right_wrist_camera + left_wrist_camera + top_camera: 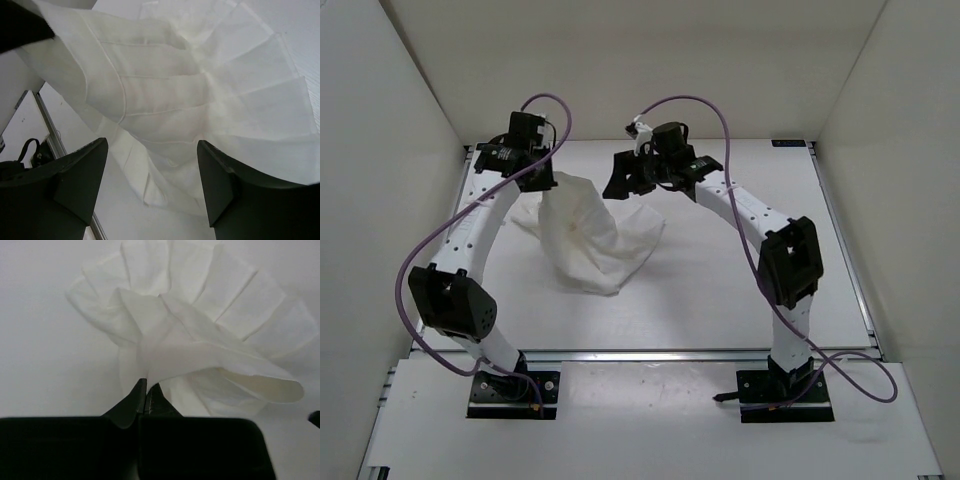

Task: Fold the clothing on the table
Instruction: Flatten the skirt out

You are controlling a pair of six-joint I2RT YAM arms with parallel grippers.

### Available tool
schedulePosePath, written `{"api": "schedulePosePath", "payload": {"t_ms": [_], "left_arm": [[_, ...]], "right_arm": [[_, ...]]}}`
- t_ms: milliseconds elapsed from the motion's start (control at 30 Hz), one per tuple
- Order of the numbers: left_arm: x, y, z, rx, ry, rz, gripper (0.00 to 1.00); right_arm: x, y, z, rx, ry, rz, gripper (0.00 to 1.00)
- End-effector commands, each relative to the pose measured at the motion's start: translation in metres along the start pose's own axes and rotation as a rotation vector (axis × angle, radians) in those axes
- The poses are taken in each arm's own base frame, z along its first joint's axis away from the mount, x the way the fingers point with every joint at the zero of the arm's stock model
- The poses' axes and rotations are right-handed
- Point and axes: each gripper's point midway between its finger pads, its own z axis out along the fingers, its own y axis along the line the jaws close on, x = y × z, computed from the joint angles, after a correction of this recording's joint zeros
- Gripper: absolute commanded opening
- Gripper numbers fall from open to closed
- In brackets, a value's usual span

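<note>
The clothing (588, 236) is a thin white creased piece that fans out in pleats on the table (720, 290). Its far left corner is lifted off the surface, and my left gripper (542, 181) is shut on that corner. In the left wrist view the fingertips (141, 386) pinch the clothing (200, 315), which spreads away from them. My right gripper (621, 182) hovers open just right of the raised part, holding nothing. In the right wrist view the clothing (190, 90) hangs between and beyond the wide-apart fingers of the right gripper (151, 145).
White walls (380, 150) close in the table on the left, back and right. A silver rail (670, 353) runs along the near edge, in front of both arm bases. Purple cables (720, 115) loop above the arms.
</note>
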Motion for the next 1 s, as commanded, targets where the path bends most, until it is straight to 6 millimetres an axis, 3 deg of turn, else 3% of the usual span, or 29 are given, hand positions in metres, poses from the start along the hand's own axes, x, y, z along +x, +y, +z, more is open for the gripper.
{"api": "schedulePosePath", "payload": {"t_ms": [0,100,200,300,467,533,633,833,967], "left_arm": [[0.029,0.017,0.008,-0.051,0.07,0.036,0.0],[0.059,0.028,0.027,-0.058,0.141,0.026,0.0],[0.072,0.025,0.036,-0.023,0.172,0.02,0.0],[0.076,0.017,0.042,0.002,0.181,0.024,0.0],[0.08,0.02,0.055,0.026,0.206,-0.024,0.0],[0.082,0.021,0.06,0.055,0.214,-0.052,0.0],[0.084,0.025,0.064,0.061,0.217,-0.078,0.0],[0.096,0.023,0.078,0.109,0.253,-0.122,0.0],[0.103,0.014,0.082,0.184,0.275,-0.172,0.0]], "right_arm": [[-0.016,0.015,0.011,-0.01,-0.012,-0.073,0.7],[-0.005,0.018,0.026,-0.023,0.026,-0.073,0.72],[0.002,0.015,0.035,-0.033,0.049,-0.082,0.75],[0.009,0.024,0.041,-0.074,0.083,-0.085,0.75],[0.021,0.046,0.045,-0.068,0.12,-0.142,0.75],[0.036,0.066,0.048,-0.093,0.153,-0.18,0.75],[0.061,0.079,0.05,-0.117,0.211,-0.211,0.74],[0.073,0.104,0.05,-0.12,0.224,-0.324,0.73],[0.092,0.093,0.069,-0.045,0.252,-0.425,0.74]]}}
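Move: My left hand holds the skirt up by its waist; the body of the cloth lies some 22 cm below it and about 5 cm to its right. My open right hand goes for the skirt's near-left edge, roughly 15 cm to its left, 13 cm back and 21 cm down. From that hand, the right-hand flap lies about 9 cm right, 3 cm ahead, and the left flap some 24 cm left, 6 cm ahead, both at table height. I lower the pinched waist with my left hand about 13 cm towards the table, drawing back slightly and tipping its fingers steeper, grip kept shut. My open right hand first eases left and down, then sweeps back and left over the skirt to just near-right of my left hand, some 15 cm in all and 6 cm lower, turning about 20 degrees counter-clockwise. ##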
